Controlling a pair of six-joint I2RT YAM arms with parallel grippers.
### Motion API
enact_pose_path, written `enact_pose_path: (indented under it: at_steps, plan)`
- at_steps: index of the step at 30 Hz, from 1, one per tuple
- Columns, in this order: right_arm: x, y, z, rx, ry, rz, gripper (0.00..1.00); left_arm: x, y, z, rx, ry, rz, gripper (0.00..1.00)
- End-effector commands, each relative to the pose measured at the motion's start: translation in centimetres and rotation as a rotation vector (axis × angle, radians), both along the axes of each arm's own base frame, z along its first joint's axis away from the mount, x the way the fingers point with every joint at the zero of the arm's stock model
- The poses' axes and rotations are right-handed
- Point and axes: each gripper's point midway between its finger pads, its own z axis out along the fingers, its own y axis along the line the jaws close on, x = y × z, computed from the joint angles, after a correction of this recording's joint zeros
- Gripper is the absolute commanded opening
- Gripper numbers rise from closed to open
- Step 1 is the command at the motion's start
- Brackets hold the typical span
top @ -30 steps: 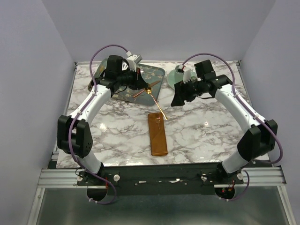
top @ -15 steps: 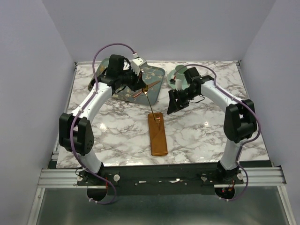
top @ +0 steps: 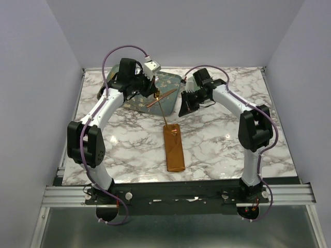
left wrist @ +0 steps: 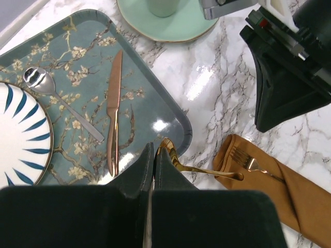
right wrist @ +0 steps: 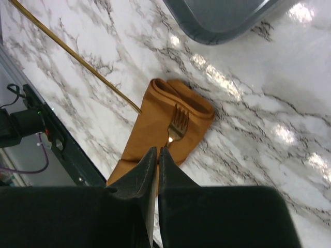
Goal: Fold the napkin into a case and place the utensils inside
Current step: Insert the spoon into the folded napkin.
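The napkin lies folded as a long rust-orange case (top: 174, 148) (left wrist: 276, 181) (right wrist: 155, 132) on the marble. A gold fork (right wrist: 178, 124) (left wrist: 249, 161) sticks out of its far end. My left gripper (top: 154, 95) (left wrist: 154, 148) is shut on the bowl end of a gold spoon (left wrist: 207, 169) (top: 162, 113) (right wrist: 77, 57), held slanting down with its handle tip at the case's mouth. A copper knife (left wrist: 113, 111) (top: 161, 96) lies on the green tray. My right gripper (top: 184, 110) (right wrist: 157, 150) hovers just right of the case's far end, jaws shut with nothing between them.
The patterned green tray (left wrist: 77, 46) (top: 175, 82) at the back also carries a silver spoon (left wrist: 59, 101) and a white plate with blue stripes (left wrist: 20, 134). A mint saucer with a cup (left wrist: 165, 23) stands right of the tray, behind the right arm.
The right arm has swung left toward the tray and the case, and its jaws have closed. The left gripper has shifted the spoon a little to the left.
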Motion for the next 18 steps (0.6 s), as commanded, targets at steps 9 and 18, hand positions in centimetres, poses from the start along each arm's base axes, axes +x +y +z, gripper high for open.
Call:
enact_pose_path:
  at_steps: [9, 18]
  plan:
    - [1.4, 3.2, -3.2, -0.21, -0.09, -0.024, 0.11, 0.4, 0.4, -1.5, -0.015, 0.057, 0.073, 0.0]
    - [1.3, 3.1, -5.6, -0.275, -0.078, -0.012, 0.1, 0.2, 0.3, -3.0, -0.007, 0.093, 0.075, 0.0]
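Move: The napkin's open end lies under and between the hands: from the right hand, about 5 cm left, 1 cm ahead and 9 cm below; from the left hand, which holds the spoon by its bowl, some 7 cm back, 7 cm to the right and 19 cm down. The fork's tines, already in place, are about 4 cm nearer the base than that opening, and the tray's near corner is about 5 cm beyond it and 1 cm farther left. The right hand, its fingers nearly shut, first sweeps about 4 cm left towards the napkin's open end, then sinks about 4 cm over it while the fingers tip some 15 degrees steeper downward. The left hand keeps its grip on the spoon's bowl and lowers it slowly by about 1.5 cm with only a slight turn, bringing the handle's end closer to the napkin by its mouth. ##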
